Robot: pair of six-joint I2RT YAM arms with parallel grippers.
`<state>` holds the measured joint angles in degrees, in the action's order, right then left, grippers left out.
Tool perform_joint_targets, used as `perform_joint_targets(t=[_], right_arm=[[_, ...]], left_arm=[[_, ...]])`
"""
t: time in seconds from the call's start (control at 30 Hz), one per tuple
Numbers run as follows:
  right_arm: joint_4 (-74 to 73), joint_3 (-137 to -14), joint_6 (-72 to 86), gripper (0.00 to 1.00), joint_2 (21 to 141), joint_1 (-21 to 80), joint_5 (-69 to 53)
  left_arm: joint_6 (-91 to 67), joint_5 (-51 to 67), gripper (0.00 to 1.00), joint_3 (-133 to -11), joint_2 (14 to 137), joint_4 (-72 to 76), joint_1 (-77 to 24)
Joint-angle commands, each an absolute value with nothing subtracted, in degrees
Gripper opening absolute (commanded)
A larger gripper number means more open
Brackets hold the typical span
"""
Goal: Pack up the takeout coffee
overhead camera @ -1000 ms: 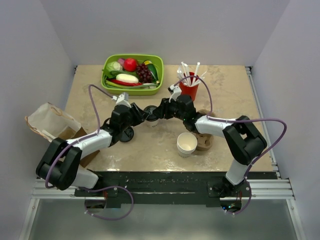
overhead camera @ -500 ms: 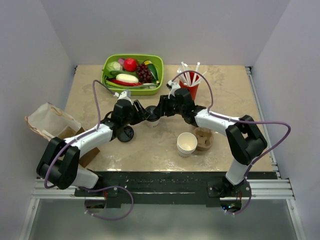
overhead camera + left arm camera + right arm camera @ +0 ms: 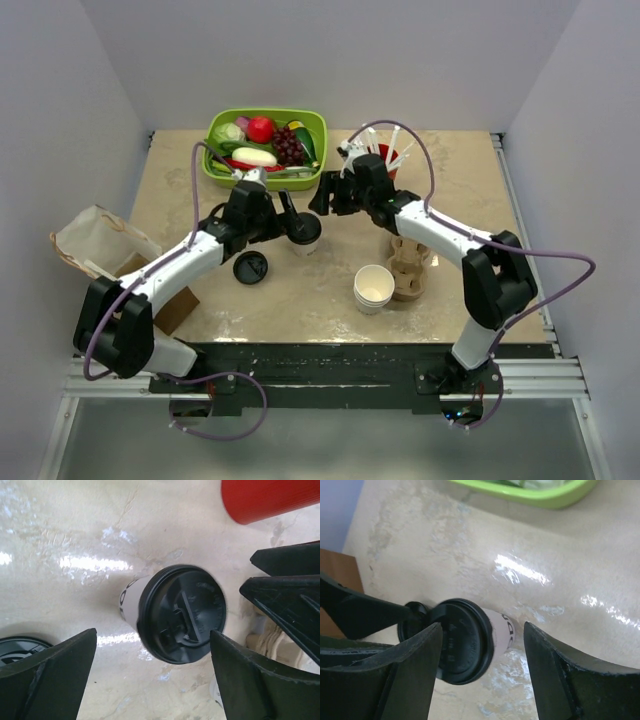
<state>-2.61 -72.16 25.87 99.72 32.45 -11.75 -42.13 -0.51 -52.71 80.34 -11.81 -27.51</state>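
Observation:
The takeout coffee (image 3: pixel 306 231), a small white paper cup with a black lid, stands upright on the marble table between my two grippers. My left gripper (image 3: pixel 288 215) hangs just left of it, jaws wide open and clear of the cup. In the left wrist view the lid (image 3: pixel 182 612) sits just beyond the spread fingers (image 3: pixel 55 680). My right gripper (image 3: pixel 322 203) is above and right of the cup, also open. In the right wrist view the coffee (image 3: pixel 497 627) shows between its fingers (image 3: pixel 560 675), with a gap on the right side.
A loose black lid (image 3: pixel 250 267) lies left of the cup. A stack of white cups (image 3: pixel 374 286) and the brown carrier (image 3: pixel 409 268) sit to the right. At the back stand a green basket (image 3: pixel 222 160) of produce and a red cup (image 3: pixel 380 180) of stirrers. A paper bag (image 3: pixel 95 240) lies far left.
Both grippers have opened wide and drawn back from the coffee, which stays where it stood. The right arm has swung toward the back, uncovering the carrier.

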Motion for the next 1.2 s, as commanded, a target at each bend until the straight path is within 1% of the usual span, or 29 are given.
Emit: perform_joint_targets(t=[0.0,0.03,0.1,0.13,0.17,0.2,0.33,0.43,0.47,0.57,0.63,0.7,0.87,1.07,1.17], right_arm=[[-0.80,-76.90,24.44,0.70,91.42,32.43,-12.57],[-0.27,-76.82,24.26,0.76,89.93,31.91,-12.13],[2.87,-75.50,25.13,0.84,84.85,30.68,-13.18],[3.77,-74.98,25.66,0.92,83.25,28.41,-15.01],[4.91,-73.40,26.27,0.97,81.41,27.08,-15.81],[7.18,-72.34,26.98,0.98,78.17,25.77,-16.60],[6.34,-68.30,25.76,0.98,70.85,19.53,-13.72],[0.19,-66.54,22.24,0.98,66.29,19.07,-4.07],[-2.61,-65.75,22.15,0.98,65.14,19.07,3.44],[-11.58,-63.82,25.13,0.98,61.79,18.98,16.12],[-17.91,-63.02,27.59,0.98,60.39,18.98,20.81],[-20.82,-61.27,26.30,0.98,58.37,18.90,22.06],[-21.88,-57.40,23.12,0.98,54.24,18.98,18.46],[-26.97,-55.55,26.80,0.98,53.35,18.98,22.58],[-29.87,-53.88,29.70,0.95,54.40,18.90,23.47]], left_arm=[[-38.32,-2.63,1.00,-61.95,76.13,-16.25,-27.69],[-38.15,-3.94,1.00,-62.66,75.24,-17.13,-27.60],[-38.14,-6.49,1.00,-63.98,71.74,-18.27,-27.60],[-38.32,-7.55,1.00,-64.25,70.50,-18.89,-27.60],[-38.41,-8.78,1.00,-64.34,69.18,-19.33,-27.60],[-38.76,-10.96,0.99,-64.07,66.65,-20.12,-27.60],[-40.43,-12.65,1.00,-62.58,62.23,-23.37,-27.51],[-41.83,-15.55,1.00,-61.62,60.30,-27.77,-27.51],[-42.01,-16.08,1.00,-61.00,59.86,-28.38,-27.51],[-42.80,-16.79,1.00,-57.66,57.84,-28.74,-27.51],[-43.15,-16.53,1.00,-56.34,57.74,-29.53,-27.51],[-43.07,-16.26,1.00,-55.99,57.83,-30.93,-27.51],[-43.07,-16.26,1.00,-56.51,57.83,-32.25,-27.51],[-42.89,-17.58,1.00,-57.57,58.45,-34.45,-27.51],[-43.24,-17.75,1.00,-57.13,58.71,-34.63,-27.51]])
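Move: The lidded coffee cup stands between my hands, its middle about 4 cm right, 1 cm ahead and 9 cm below my left hand, and about 5 cm left, 2 cm back and 10 cm below my right. The loose lid lies some 11 cm left and 5 cm back of my left hand. From my right hand the straw cup is about 11 cm ahead and 13 right, the drink carrier 5 back and 21 right, the cup stack 17 back and 12 right. Both my empty hands back off from the lidded cup in an arc. My right hand shoots up some 25 cm, swings 25 cm right and a bit back, then sinks towards the drink carrier, turning about 40 degrees clockwise and finishing its opening; my left, already wide open, rises about 16 cm, then eases left and back as it sinks halfway down again. ##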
